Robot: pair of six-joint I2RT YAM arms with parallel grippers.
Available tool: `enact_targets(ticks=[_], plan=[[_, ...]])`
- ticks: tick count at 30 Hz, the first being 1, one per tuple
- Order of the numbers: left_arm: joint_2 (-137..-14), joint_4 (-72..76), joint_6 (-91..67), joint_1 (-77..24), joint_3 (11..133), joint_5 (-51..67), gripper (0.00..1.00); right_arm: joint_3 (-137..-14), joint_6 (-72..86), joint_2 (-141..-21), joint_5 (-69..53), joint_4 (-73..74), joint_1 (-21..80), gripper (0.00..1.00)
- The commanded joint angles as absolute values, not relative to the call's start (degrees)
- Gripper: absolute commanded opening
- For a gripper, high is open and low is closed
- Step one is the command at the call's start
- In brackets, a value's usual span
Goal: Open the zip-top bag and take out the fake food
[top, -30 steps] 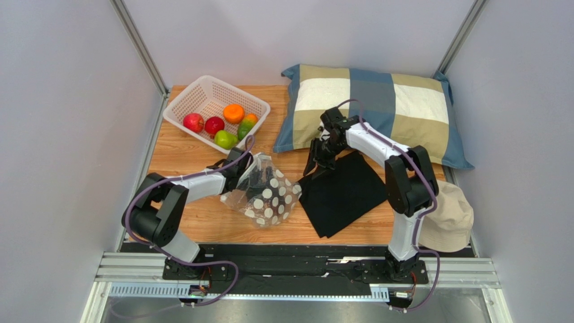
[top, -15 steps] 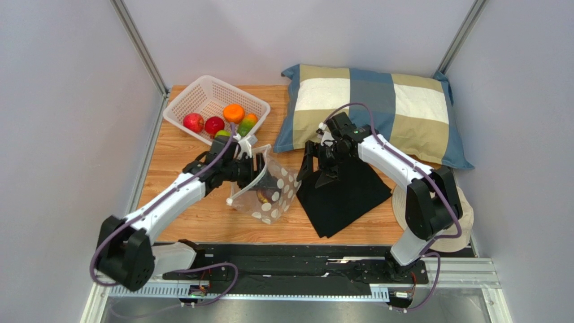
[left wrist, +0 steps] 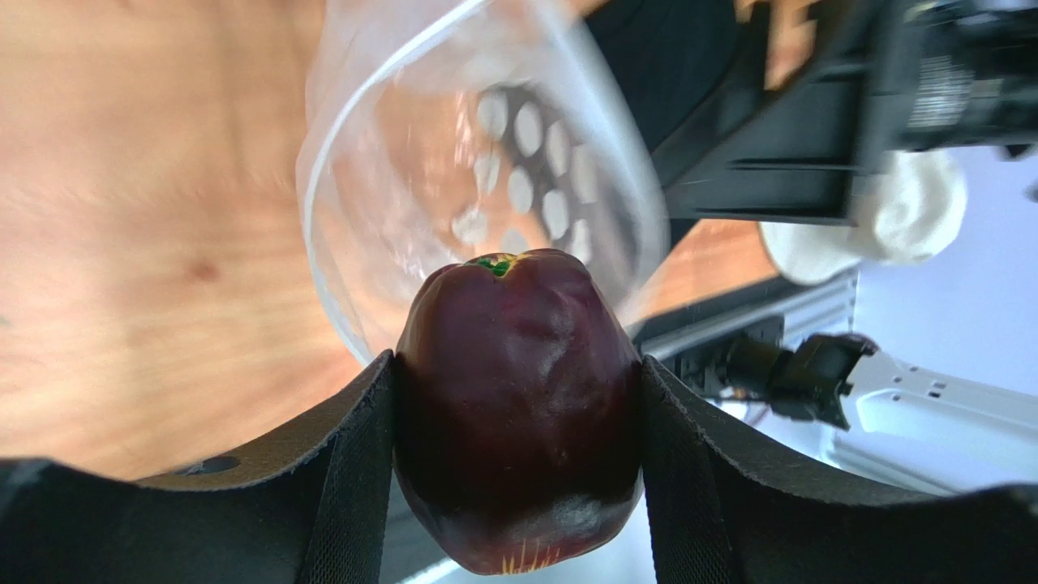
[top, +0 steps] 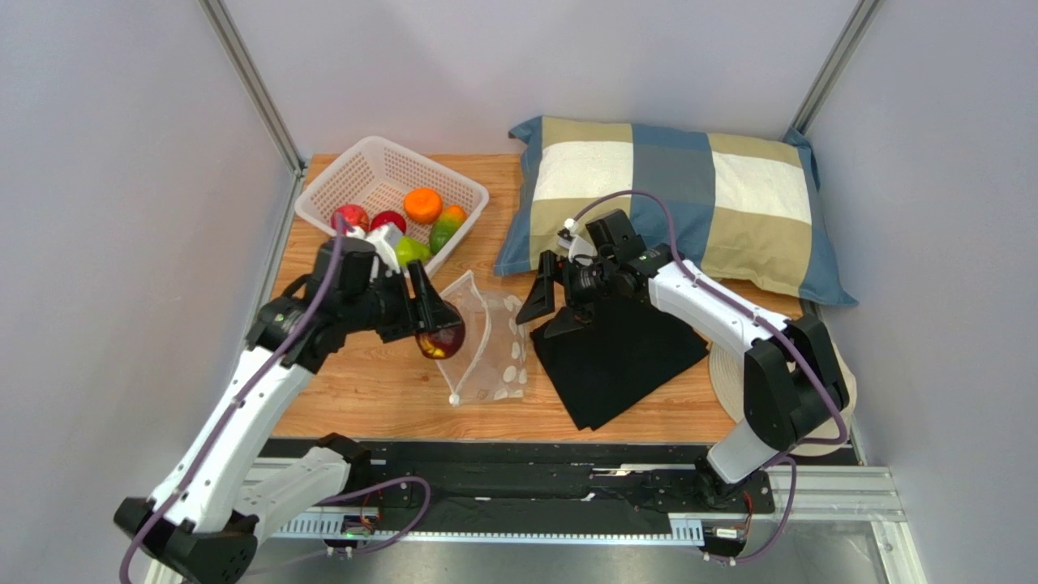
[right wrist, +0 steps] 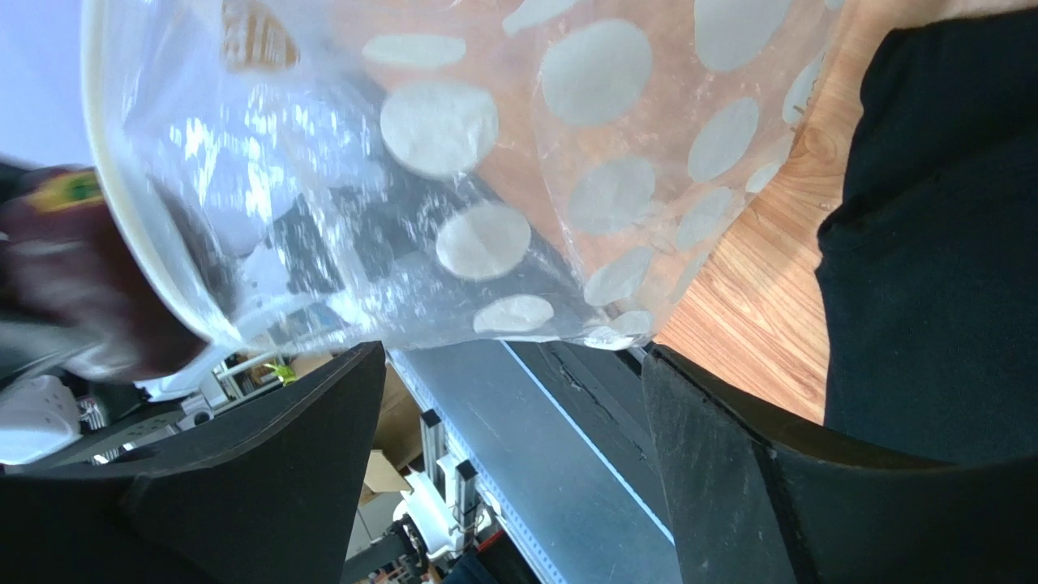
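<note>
A dark purple piece of fake food [left wrist: 518,402] sits gripped between my left gripper's [left wrist: 515,363] two black pads. Seen from above, that fruit [top: 440,338] hangs just left of the zip-top bag's open mouth. The zip-top bag [top: 487,344] is clear with white dots and is in mid-air above the wooden table; its rim gapes wide [left wrist: 487,158]. My right gripper [top: 546,314] stands open just right of the bag, with nothing between its fingers [right wrist: 509,359]. The bag's dotted face [right wrist: 427,183] fills the right wrist view above the jaws.
A white lattice basket [top: 366,164] at the back left holds several fruits: red [top: 351,217], orange [top: 423,205] and green [top: 411,251]. A black cloth [top: 621,347] lies under the right arm, a checked pillow [top: 682,195] behind it, and a beige hat [top: 804,396] at the right edge.
My left gripper has come out of the bag with the dark purple fruit and drawn back to the left. The right gripper's jaws have widened, and the bag has been lifted above the table.
</note>
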State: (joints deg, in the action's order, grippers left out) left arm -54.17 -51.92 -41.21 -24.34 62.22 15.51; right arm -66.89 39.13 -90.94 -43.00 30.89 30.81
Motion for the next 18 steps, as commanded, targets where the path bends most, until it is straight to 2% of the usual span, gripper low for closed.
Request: enact_targets(ticks=[1,5,8,14,18], plan=[[-48.96,-54.43,-34.73,-24.17,70.04,8.17,0.0,-70.57,38.93,-92.63,-42.54,32.43,30.76,0.81],[-47.63,-47.65,-32.35,-23.82,73.2,0.9,0.0,-74.61,36.39,-93.34,-40.43,37.69,30.85,0.8],[-54.21,-45.1,-32.17,-19.45,77.51,-6.32,0.0,-78.91,33.41,-93.6,-38.68,43.23,30.85,0.8],[-77.75,-37.54,-33.39,-7.66,88.49,3.15,0.0,-84.2,30.24,-94.39,-36.3,51.14,30.76,0.8],[-99.51,-36.65,-33.23,-1.77,102.52,8.17,0.0,-85.34,29.62,-94.92,-34.99,52.99,30.85,0.81]])
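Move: The left gripper already holds the dark purple fruit, clear of the bag. From it, the basket's middle is about 26 cm ahead, 13 cm left and 20 cm down; in it the green pear sits some 19 cm ahead and 9 cm left, the orange about 27 cm ahead and 7 cm left. The zip-top bag is level ahead, 8 cm right and some 11 cm down. From the right gripper the basket lies around 23 cm ahead, 27 cm left and 13 cm down. Bring the left gripper straight up off the bag first, about 10 cm with a slight drift left, tipping the fingers up as it climbs; then swing it forward some 22 cm and on to the left until over the basket, turning counter-clockwise and starting to sink. Keep the grip on the dark fruit. Let the right gripper stay open and rise a few centimetres. ##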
